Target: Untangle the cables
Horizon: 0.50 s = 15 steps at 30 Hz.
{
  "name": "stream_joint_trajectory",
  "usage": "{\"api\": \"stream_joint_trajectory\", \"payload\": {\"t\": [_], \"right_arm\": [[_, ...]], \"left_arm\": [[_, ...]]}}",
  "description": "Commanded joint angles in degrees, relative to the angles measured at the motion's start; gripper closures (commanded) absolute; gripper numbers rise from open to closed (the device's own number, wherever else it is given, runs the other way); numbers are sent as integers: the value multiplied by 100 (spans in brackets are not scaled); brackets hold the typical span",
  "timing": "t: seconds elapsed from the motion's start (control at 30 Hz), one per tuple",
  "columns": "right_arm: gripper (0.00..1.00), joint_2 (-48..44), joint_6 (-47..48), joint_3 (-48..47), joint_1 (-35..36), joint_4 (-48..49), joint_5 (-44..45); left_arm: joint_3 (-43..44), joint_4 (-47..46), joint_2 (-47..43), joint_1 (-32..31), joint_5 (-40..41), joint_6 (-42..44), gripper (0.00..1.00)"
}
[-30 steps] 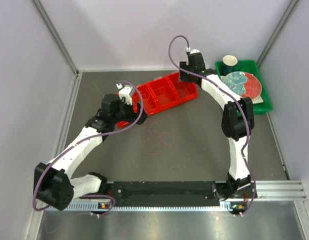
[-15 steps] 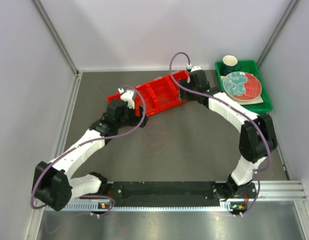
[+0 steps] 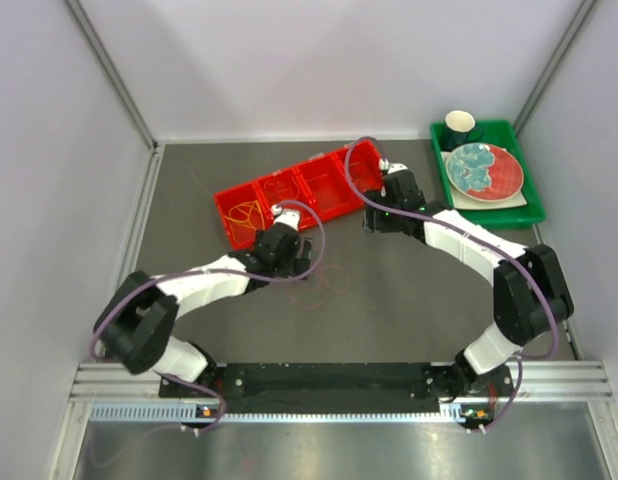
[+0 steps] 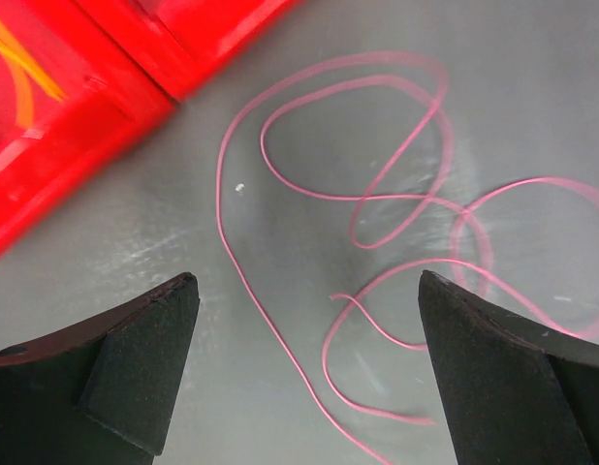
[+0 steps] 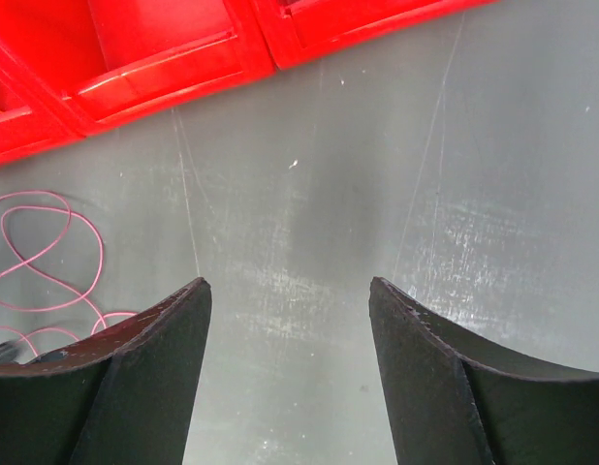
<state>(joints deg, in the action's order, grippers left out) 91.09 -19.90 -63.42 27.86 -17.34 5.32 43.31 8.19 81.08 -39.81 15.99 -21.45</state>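
Observation:
A pink cable (image 4: 377, 203) lies in loose overlapping loops on the grey table, just in front of the red tray (image 4: 106, 107). My left gripper (image 4: 307, 281) hangs open over it, with strands running between the fingers, which grip nothing. From above, the left gripper (image 3: 309, 258) sits beside the cable loops (image 3: 334, 283). A yellow-orange cable (image 3: 244, 215) lies in the red tray's (image 3: 334, 195) left compartment. My right gripper (image 5: 289, 283) is open and empty over bare table near the tray's front edge (image 5: 183, 77), with the pink cable (image 5: 47, 252) off to its left. Seen from above, the right gripper (image 3: 372, 222) is just right of the tray.
A green tray (image 3: 524, 205) at the back right holds a dark cup (image 3: 461, 125) and a red and teal plate (image 3: 484, 168). White walls with metal rails close in the table on the left, back and right.
My left arm has swung from the tray's left end to over the pink cable, uncovering the yellow cable in the tray. My right gripper has come down off the tray's right end towards the table.

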Motion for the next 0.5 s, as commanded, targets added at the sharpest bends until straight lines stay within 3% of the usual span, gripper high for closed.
{"api": "stream_joint_trajectory", "payload": {"t": [0.0, 0.17, 0.47], "right_arm": [[34, -390, -128, 66, 9, 196, 118], [34, -373, -102, 31, 0, 152, 136], [34, -329, -154, 31, 1, 179, -5]], "left_arm": [[405, -502, 531, -27, 10, 289, 1], [731, -379, 909, 8, -471, 1072, 1], [1215, -230, 1463, 88, -2037, 1354, 5]]}}
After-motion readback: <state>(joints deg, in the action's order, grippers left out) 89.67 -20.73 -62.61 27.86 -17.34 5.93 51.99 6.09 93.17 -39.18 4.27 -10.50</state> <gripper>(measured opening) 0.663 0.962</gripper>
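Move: The pink cable's loops lie on the table just under the open left hand, their middle about 4 cm to its right, level with it and some 5 cm below. The red box's middle is roughly 15 cm ahead and 1 cm left, 4 cm lower than the hand, and the yellow cable in it about 12 cm ahead, 12 cm left and 4 cm down. From the right hand, the pink cable lies some 12 cm left, 7 cm back and 10 cm below. The left hand sinks about 3 cm towards the table with its fingers kept wide open, then comes back up by roughly half of that as it swings about 5 cm to its right and some 2 cm forward, low over the pink cable's loops. During the sideways swing the wrist turns about 15 degrees clockwise, so that the crossings of the pink cable come to show between the open fingertips, with nothing pinched yet. ##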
